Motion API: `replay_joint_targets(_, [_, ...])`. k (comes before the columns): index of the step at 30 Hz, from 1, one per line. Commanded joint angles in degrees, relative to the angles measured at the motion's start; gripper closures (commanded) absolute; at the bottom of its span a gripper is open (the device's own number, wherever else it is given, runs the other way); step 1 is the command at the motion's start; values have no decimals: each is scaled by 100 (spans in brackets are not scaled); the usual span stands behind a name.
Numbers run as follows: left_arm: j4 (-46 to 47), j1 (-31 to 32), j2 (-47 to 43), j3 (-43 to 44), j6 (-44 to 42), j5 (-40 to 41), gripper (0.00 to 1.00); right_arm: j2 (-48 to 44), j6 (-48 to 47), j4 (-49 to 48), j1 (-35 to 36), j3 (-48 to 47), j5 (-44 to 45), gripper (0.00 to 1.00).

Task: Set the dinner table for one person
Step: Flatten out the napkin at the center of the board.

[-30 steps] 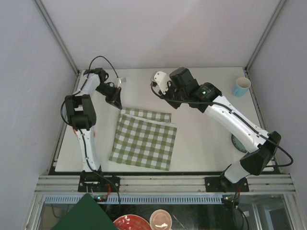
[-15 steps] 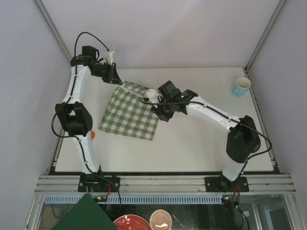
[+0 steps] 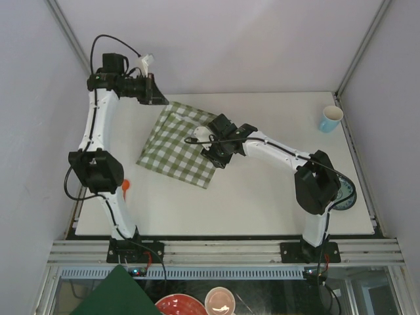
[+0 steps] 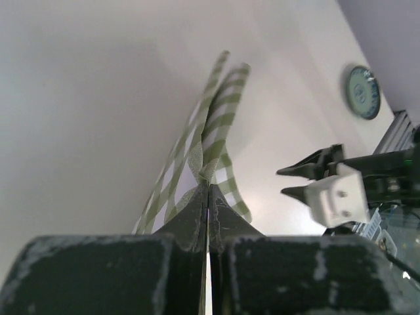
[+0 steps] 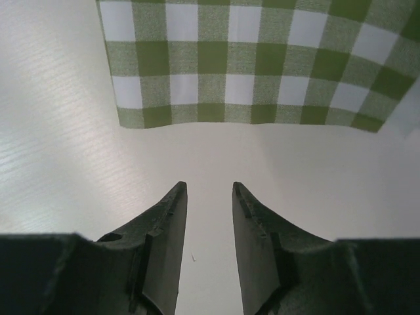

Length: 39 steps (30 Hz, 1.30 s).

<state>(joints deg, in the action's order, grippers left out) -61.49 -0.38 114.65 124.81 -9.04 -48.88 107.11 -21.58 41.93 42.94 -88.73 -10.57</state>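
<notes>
A green-and-white checked cloth (image 3: 180, 147) lies spread on the off-white dinner table (image 3: 275, 203), its far corner lifted. My left gripper (image 3: 156, 98) is raised at the back left and shut on that corner. In the left wrist view the cloth (image 4: 220, 111) hangs away from the pinched jaws of the left gripper (image 4: 209, 189). My right gripper (image 3: 215, 159) hovers low by the cloth's right edge. It stands open with nothing between its fingers (image 5: 172, 216); only bare table lies under the right gripper (image 5: 209, 189), and the cloth's edge (image 5: 243, 72) is just ahead.
A light blue cup (image 3: 331, 119) stands at the back right corner. A teal plate (image 3: 346, 195) lies at the right edge, partly behind my right arm, and shows in the left wrist view (image 4: 363, 92). A small orange object (image 3: 125, 186) sits by the left arm.
The left gripper has carried the cloth's corner up and to the back left, pulling the folded cloth along. The right arm has swung in to the cloth and its jaws have opened.
</notes>
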Motion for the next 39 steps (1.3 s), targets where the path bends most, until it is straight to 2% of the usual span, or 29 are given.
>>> replay_joint_targets(1, [1035, 52, -859, 864, 1084, -567, 100, -244, 147, -212, -11, -174, 195, 67])
replay_joint_targets(11, [1228, 105, -1525, 1195, 1054, -799, 100, -275, 352, -426, -187, -189, 484, 69])
replay_joint_targets(17, [1006, 100, -1798, 809, 839, -477, 100, -369, 357, -430, -330, -244, 537, 69])
replay_joint_targets(20, [993, 103, -2086, 171, 563, -33, 100, -436, 368, -360, -403, -267, 484, 69])
replay_joint_targets(21, [1153, 96, -2206, -277, 519, 114, 100, -468, 368, -346, -420, -261, 473, 69])
replay_joint_targets(27, [1198, -139, -2532, -1722, 345, 1565, 100, -616, 370, -235, -517, -267, 377, 68])
replay_joint_targets(32, [2064, -932, -2833, -3404, 522, 2352, 100, -677, 357, -153, -563, -194, 330, 67])
replay_joint_targets(35, [2237, -1609, -2702, -3811, 575, 2403, 100, -691, 345, -97, -567, -204, 297, 67])
replay_joint_targets(39, [2293, -2177, -2521, -4246, 458, 2262, 100, -662, 344, -55, -567, -302, 261, 67])
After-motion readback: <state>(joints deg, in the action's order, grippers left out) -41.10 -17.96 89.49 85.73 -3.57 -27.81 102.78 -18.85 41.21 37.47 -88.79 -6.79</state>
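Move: The left hand still pinches a corner of the napkin, whose middle lies about 8 cm back, 4 cm to the right and some 23 cm below. The orange spoon is roughly 29 cm back from this hand, 14 cm to its left and 27 cm below. From the right hand, empty and partly open over the napkin's right side, the napkin's middle lies about 14 cm left, 8 cm ahead and 9 cm lower. Up first, the left arm raises the pinched corner nearly 20 cm while drawing back about 6 cm. It then swings steeply down and sweeps left towards the bare left side of the board, turning the wrist some 35 degrees counter-clockwise and keeping its pinch. The right hand eases forward and right, away from the napkin, then rises a little, its fingers still partly open. ##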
